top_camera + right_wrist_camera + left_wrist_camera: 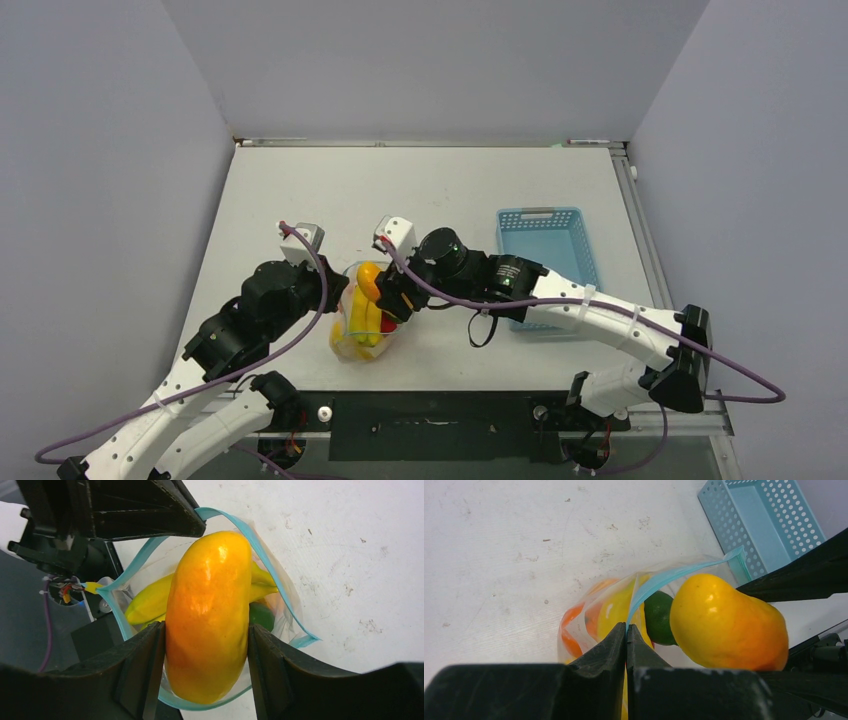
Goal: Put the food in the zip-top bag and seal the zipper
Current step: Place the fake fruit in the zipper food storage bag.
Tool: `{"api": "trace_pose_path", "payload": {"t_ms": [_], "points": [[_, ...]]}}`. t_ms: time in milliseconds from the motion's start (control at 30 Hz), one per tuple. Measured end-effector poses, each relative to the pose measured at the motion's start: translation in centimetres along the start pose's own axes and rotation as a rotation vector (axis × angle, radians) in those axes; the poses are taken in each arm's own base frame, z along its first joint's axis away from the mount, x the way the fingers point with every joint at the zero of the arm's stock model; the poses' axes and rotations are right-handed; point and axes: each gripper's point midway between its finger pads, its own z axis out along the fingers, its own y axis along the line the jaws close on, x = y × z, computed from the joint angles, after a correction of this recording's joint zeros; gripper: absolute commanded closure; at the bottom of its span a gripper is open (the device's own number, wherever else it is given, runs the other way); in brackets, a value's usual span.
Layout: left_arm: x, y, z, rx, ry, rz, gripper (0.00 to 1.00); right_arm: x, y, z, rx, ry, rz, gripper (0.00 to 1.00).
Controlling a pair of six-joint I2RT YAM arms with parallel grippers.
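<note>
The clear zip-top bag stands on the table with its mouth open, holding yellow bananas, a green fruit and orange rounds. My left gripper is shut on the light blue zipper at the mouth's edge, holding that side up. A large yellow-orange fruit is pinched between my right gripper's fingers, right at the open mouth and partly inside the zipper loop. In the top view the two grippers meet over the bag.
A light blue mesh basket stands to the right of the bag, beside the right arm. The white table stretches back to the grey walls. The near table edge lies just below the bag.
</note>
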Motion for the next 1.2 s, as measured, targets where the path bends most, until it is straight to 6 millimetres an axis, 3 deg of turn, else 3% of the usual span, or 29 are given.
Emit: {"api": "trace_pose_path", "payload": {"t_ms": [233,433,633,767,1000,1200], "points": [[0.0,0.0,0.0,-0.002,-0.001,-0.001,1.0,2.0,-0.7,2.3,0.039,0.072,-0.005,0.64],[0.0,0.1,0.0,-0.004,-0.001,-0.002,1.0,3.6,-1.0,3.7,0.058,0.125,-0.012,0.39],[-0.1,0.1,0.0,-0.005,-0.002,-0.003,1.0,3.6,-0.8,3.8,0.063,0.124,-0.025,0.16],[-0.1,0.1,0.0,-0.005,-0.002,-0.003,1.0,3.0,-0.7,3.7,0.062,0.113,-0.029,0.11],[-0.1,0.2,0.0,-0.006,-0.002,-0.003,1.0,2.4,-0.7,3.5,0.077,0.096,-0.023,0.11],[-0.1,0.1,0.0,-0.006,-0.002,-0.013,1.0,0.6,-0.3,1.8,0.105,0.027,0.037,0.14]]}}
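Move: The right hand already holds the orange-yellow mango over the open bag, whose middle lies about 8 cm below, 2 cm back and 2 cm to the left of that hand. Inside, the bananas lie about 4 cm left, 2 cm back and 7 cm down; the avocado is level fore and aft, 1 cm left and 8 cm down. From the left hand, which pinches the rim, the bag's middle is about 5 cm right, 4 cm back and 7 cm down. The right fingers let go of the mango inside the bag: still gripping it, the hand first sinks about 5 cm through the mouth, easing slightly forward and left, then opens wide and rises some 3.5 cm back towards the mouth with the fingers spread. The left hand stays put and keeps its pinch on the rim, holding the bag open. ##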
